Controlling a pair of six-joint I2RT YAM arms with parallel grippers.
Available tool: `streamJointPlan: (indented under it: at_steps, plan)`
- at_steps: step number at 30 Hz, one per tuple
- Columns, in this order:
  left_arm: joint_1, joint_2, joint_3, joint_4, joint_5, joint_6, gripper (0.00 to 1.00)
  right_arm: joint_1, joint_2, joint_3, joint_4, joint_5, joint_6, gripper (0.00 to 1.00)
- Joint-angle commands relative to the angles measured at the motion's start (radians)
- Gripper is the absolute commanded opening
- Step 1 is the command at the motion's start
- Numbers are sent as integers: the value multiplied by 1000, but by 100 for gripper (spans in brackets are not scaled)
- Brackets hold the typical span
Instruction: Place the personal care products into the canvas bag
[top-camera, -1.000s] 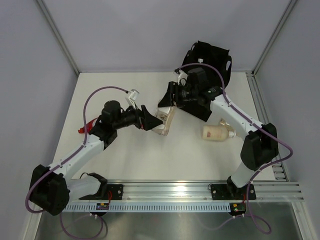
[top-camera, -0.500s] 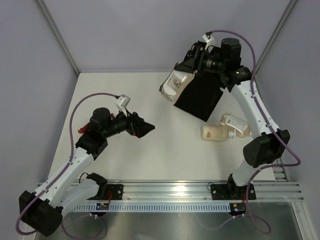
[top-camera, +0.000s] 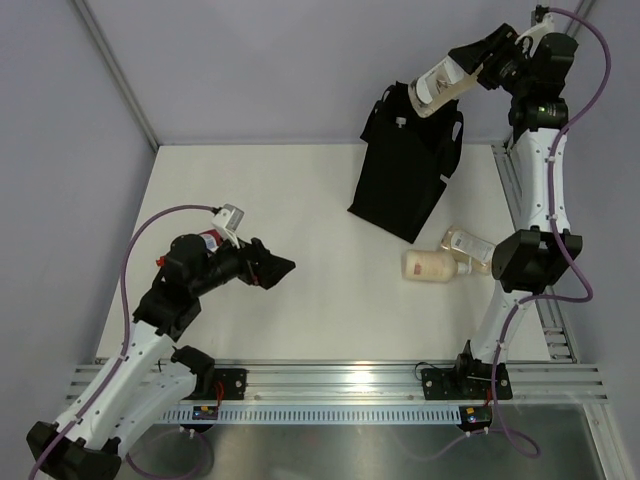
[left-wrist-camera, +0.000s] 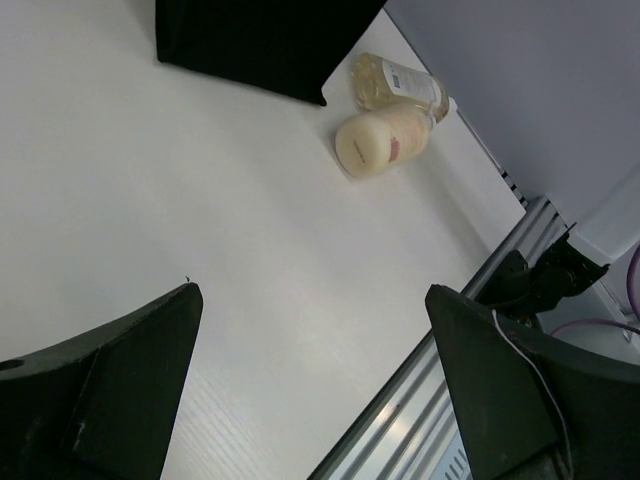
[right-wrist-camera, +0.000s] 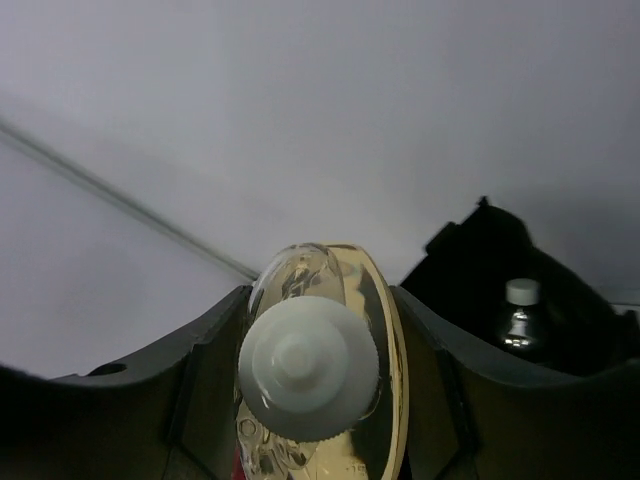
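Observation:
The black canvas bag (top-camera: 398, 185) stands at the back of the table. My right gripper (top-camera: 478, 62) is raised high over its right side, shut on a clear bottle of amber liquid (top-camera: 438, 88) tilted base-down toward the bag's opening. In the right wrist view the bottle's white cap (right-wrist-camera: 308, 368) sits between the fingers, and the bag (right-wrist-camera: 470, 270) holds a white-capped bottle (right-wrist-camera: 519, 318). A beige bottle (top-camera: 430, 265) and a clear bottle (top-camera: 470, 243) lie on the table right of the bag. My left gripper (top-camera: 272, 268) is open and empty, low at the left.
The left wrist view shows the bag's lower edge (left-wrist-camera: 250, 45), the beige bottle (left-wrist-camera: 375, 140), the clear bottle (left-wrist-camera: 400, 80) and the aluminium rail (left-wrist-camera: 420, 400) along the table's near edge. Grey walls enclose the back and sides.
My right gripper has lifted the clear bottle from the table's middle up and right to above the bag. My left arm has drawn back to the left, open.

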Motion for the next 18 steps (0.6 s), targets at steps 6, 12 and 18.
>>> streamJointPlan:
  at_steps: [6, 12, 18]
  plan:
    - [15, -6, 6, -53, -131, -20, 99, 67, 63, 23, 11, 32, -229, 0]
    - [35, 66, 3, -76, -335, -158, 99, 174, 65, 18, -261, -13, -629, 0]
    - [96, 138, 4, -134, -414, -374, 99, 232, 114, 15, -487, 5, -891, 14]
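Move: The right hand, holding the labelled clear bottle high up, has the canvas bag's mouth some 10 cm to its left, about level with it in reach and roughly 20 cm below. Of the bottles on the table, the cream bottle lies about 30 cm back, 6 cm left and 43 cm below; the amber bottle about 26 cm back, 2 cm right, equally low. For the open left hand, the red bottle is about 9 cm ahead, 22 cm left and 21 cm below. Keeping its grip on the clear bottle, the right hand sinks about 19 cm into the canvas bag's mouth, first easing some 4 cm forward, then coming back as it swings about 9 cm left, while the wrist rolls and tips its nearly level fingers to slant down by roughly 30 degrees, bringing the bottle down into the bag. Meanwhile the empty left hand, fingers wide open, comes down about 6 cm while moving some 5 cm left and nearly as far forward, towards the red bottle, turning about 25 degrees counter-clockwise and tipping its fingers further down. ##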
